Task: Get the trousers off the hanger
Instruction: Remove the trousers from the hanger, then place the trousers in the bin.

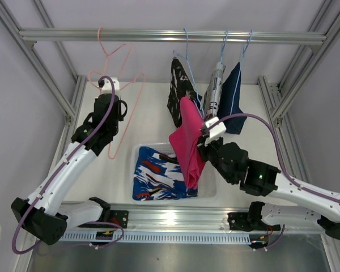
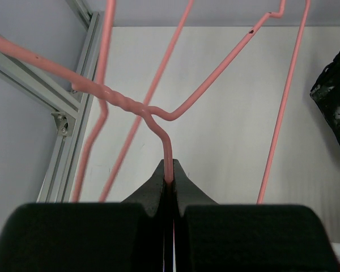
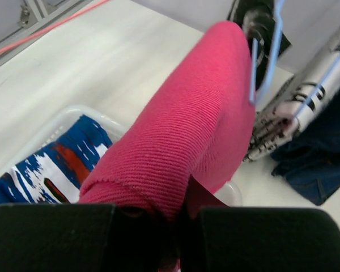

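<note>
My right gripper [image 1: 203,141] [image 3: 184,211] is shut on the plain pink trousers [image 1: 188,148] [image 3: 192,130], which are off their hanger and stretch up beside a light blue hanger [image 1: 188,54] [image 3: 255,68] on the rail. Black-and-white patterned trousers [image 1: 178,85] hang behind them. White printed trousers [image 1: 215,90] [image 3: 294,107] and dark denim trousers [image 1: 233,99] [image 3: 323,158] hang further right. Blue trousers with red and white pattern [image 1: 158,173] [image 3: 51,170] lie in the basket. My left gripper [image 1: 110,86] [image 2: 169,180] is shut on the wire of a bare pink hanger [image 1: 120,62] [image 2: 158,113].
A clear plastic basket [image 1: 137,152] [image 3: 56,122] stands on the white table below the pink trousers. The metal rail [image 1: 158,35] spans the back, with frame posts at both sides. The black patterned trousers [image 2: 337,107] show at the right edge of the left wrist view.
</note>
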Robot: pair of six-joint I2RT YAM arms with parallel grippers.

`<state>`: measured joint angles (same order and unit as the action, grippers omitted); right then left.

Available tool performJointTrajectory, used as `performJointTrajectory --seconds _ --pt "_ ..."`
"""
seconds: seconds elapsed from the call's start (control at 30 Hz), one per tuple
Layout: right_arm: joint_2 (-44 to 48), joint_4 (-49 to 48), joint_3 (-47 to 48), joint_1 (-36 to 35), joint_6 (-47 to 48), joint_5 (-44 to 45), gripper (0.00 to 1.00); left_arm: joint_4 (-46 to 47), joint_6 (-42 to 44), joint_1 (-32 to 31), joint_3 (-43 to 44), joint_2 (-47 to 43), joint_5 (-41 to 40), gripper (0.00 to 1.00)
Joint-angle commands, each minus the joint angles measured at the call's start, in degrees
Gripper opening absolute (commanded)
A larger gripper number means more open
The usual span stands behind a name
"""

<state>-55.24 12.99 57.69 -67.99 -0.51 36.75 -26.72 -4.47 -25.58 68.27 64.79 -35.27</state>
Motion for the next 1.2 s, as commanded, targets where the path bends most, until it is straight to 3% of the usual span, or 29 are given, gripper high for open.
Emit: performJointTrajectory --seconds 0.0,0.43,0.63,1.17 --pt "6.89 -3.87 -1.52 -0.04 -2.91 4.46 0.00 1.93 0.16 0.10 1.60 -1.69 1.16 0.01" --pt "18.32 6.33 -2.06 0.05 -4.14 6.49 0.00 2.02 0.87 -1.31 1.52 -1.60 0.29 0.01" --pt "20.18 6.52 -3.28 -0.04 -4.50 2.81 0.00 2.02 1.30 -2.28 1.52 -1.43 0.20 0.01" --pt "0.06 -7.19 -4.79 -1.18 -6.08 -8.62 0.00 2.64 2.27 -4.04 1.08 -2.04 -0.68 0.00"
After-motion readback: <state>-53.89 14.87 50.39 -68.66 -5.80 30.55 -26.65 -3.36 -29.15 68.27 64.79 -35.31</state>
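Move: The right hand holds the pink trousers; the white basket's middle is about 14 cm to its left, 3 cm back and 27 cm below, with the blue patterned trousers in it some 17 cm left and 3 cm back. The black trousers hang roughly 18 cm ahead and 7 cm left, the grey printed trousers 18 cm ahead and 5 cm right. From the left hand the basket is some 24 cm right, 15 cm back and 26 cm below. Still pinching the pink trousers, the right hand swings 8 cm right, then back left and down towards the basket. ##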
